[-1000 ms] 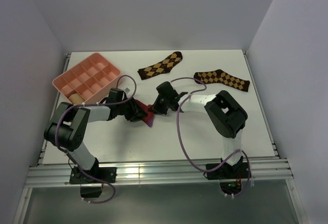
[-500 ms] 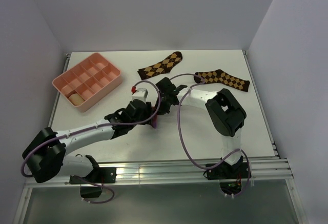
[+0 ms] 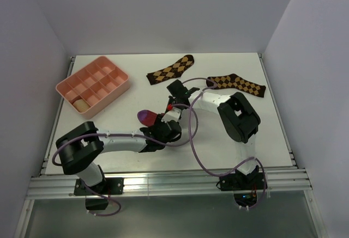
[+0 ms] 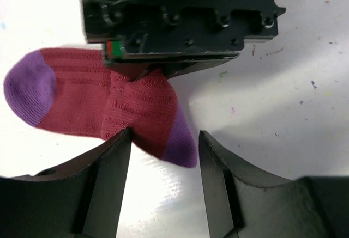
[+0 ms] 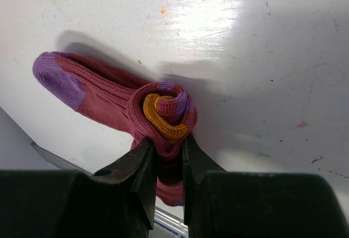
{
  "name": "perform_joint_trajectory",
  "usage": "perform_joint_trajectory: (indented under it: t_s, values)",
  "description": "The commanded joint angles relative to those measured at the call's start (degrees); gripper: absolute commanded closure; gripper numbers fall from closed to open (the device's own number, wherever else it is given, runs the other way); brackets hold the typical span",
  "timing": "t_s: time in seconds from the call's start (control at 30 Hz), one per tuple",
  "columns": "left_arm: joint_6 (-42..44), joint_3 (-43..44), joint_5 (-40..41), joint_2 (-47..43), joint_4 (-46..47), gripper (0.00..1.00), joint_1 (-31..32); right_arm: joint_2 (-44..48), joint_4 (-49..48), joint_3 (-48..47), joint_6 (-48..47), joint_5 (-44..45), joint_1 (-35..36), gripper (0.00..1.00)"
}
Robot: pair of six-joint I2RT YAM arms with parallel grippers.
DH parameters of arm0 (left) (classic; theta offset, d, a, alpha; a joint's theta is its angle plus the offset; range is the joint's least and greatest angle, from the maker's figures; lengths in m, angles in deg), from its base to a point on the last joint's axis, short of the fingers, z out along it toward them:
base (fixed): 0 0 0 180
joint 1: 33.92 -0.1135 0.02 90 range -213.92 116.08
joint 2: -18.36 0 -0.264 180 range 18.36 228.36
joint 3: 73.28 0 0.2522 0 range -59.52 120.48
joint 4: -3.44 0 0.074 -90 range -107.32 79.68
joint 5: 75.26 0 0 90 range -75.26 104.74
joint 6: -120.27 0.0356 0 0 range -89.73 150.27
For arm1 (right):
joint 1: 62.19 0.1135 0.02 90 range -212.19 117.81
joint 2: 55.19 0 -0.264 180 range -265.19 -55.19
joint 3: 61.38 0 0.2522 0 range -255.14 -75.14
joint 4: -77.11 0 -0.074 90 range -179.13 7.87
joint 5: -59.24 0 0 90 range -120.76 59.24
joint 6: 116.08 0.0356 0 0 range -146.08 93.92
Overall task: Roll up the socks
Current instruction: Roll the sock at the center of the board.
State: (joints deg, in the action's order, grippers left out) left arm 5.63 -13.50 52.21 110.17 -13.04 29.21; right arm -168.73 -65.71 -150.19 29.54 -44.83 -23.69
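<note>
The crimson sock (image 5: 109,99) lies partly rolled on the table, its orange cuff (image 5: 158,115) coiled in the middle of the roll. My right gripper (image 5: 169,146) is shut on that roll from above. In the left wrist view the sock (image 4: 131,104) spreads out with its purple toe (image 4: 27,85) to the left and its purple heel reaching between my open left gripper (image 4: 164,138). From above, only the purple toe (image 3: 146,117) and part of the crimson foot show beside the left gripper (image 3: 163,122) and right gripper (image 3: 170,109). A tan roll (image 3: 80,104) sits in the pink tray's near corner compartment.
The pink compartment tray (image 3: 109,101) stands at the back left. Two dark brown argyle socks lie flat at the back, one (image 3: 170,69) in the middle and one (image 3: 236,84) to the right. Both arms' cables loop over the table centre.
My left arm has turned near the table centre, and its jaws have opened. The right gripper has kept hold of the sock roll, and the purple toe now shows.
</note>
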Motion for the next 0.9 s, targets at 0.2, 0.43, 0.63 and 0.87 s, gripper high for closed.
perform_joint_trajectory:
  t_s: [0.2, 0.43, 0.63, 0.87]
  values:
    - [-1.26, 6.18, 8.75, 11.27, -4.29, 0.43, 1.82, -2.92, 4.27, 0.43, -1.56, 0.0, -0.53, 1.0]
    - [-7.43, 7.07, 11.57, 15.86, -11.25, 0.8, 1.82, -3.01, 2.86, 1.39, -1.21, -2.37, -0.88, 1.0]
    - [-7.17, 6.8, 8.06, 12.44, -11.25, 0.99, 1.64, -1.78, 1.63, 1.22, -2.26, -3.86, -1.32, 1.0]
    - [-6.12, 6.8, -8.62, 5.75, -11.69, 0.99, -1.43, 2.61, -3.89, 2.45, -4.37, -5.97, -2.38, 0.9]
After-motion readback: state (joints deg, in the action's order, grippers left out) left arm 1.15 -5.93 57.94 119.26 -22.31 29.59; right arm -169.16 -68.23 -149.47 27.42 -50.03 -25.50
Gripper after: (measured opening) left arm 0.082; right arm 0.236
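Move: The sock's near end, with its purple heel patch, lies just beyond and below my open left fingers, about 1 cm ahead, in line, 2 cm down. The rolled cuff, still pinched by my right fingers, is some 4 cm ahead of my left hand, also in line and 2 cm lower; the flat purple toe lies about 4 cm ahead and 7 cm left. From my right hand the near end is roughly 3 cm back, 1 cm left and 1 cm lower. I sink my open left hand some 2.5 cm over the sock's near end, easing about 1 cm forward and rolling roughly 10 degrees, left side up. There I shut the fingers and pinch the maroon fabric right under my right gripper, then begin to lift very slightly. My right hand stays put and keeps its grip on the roll. ##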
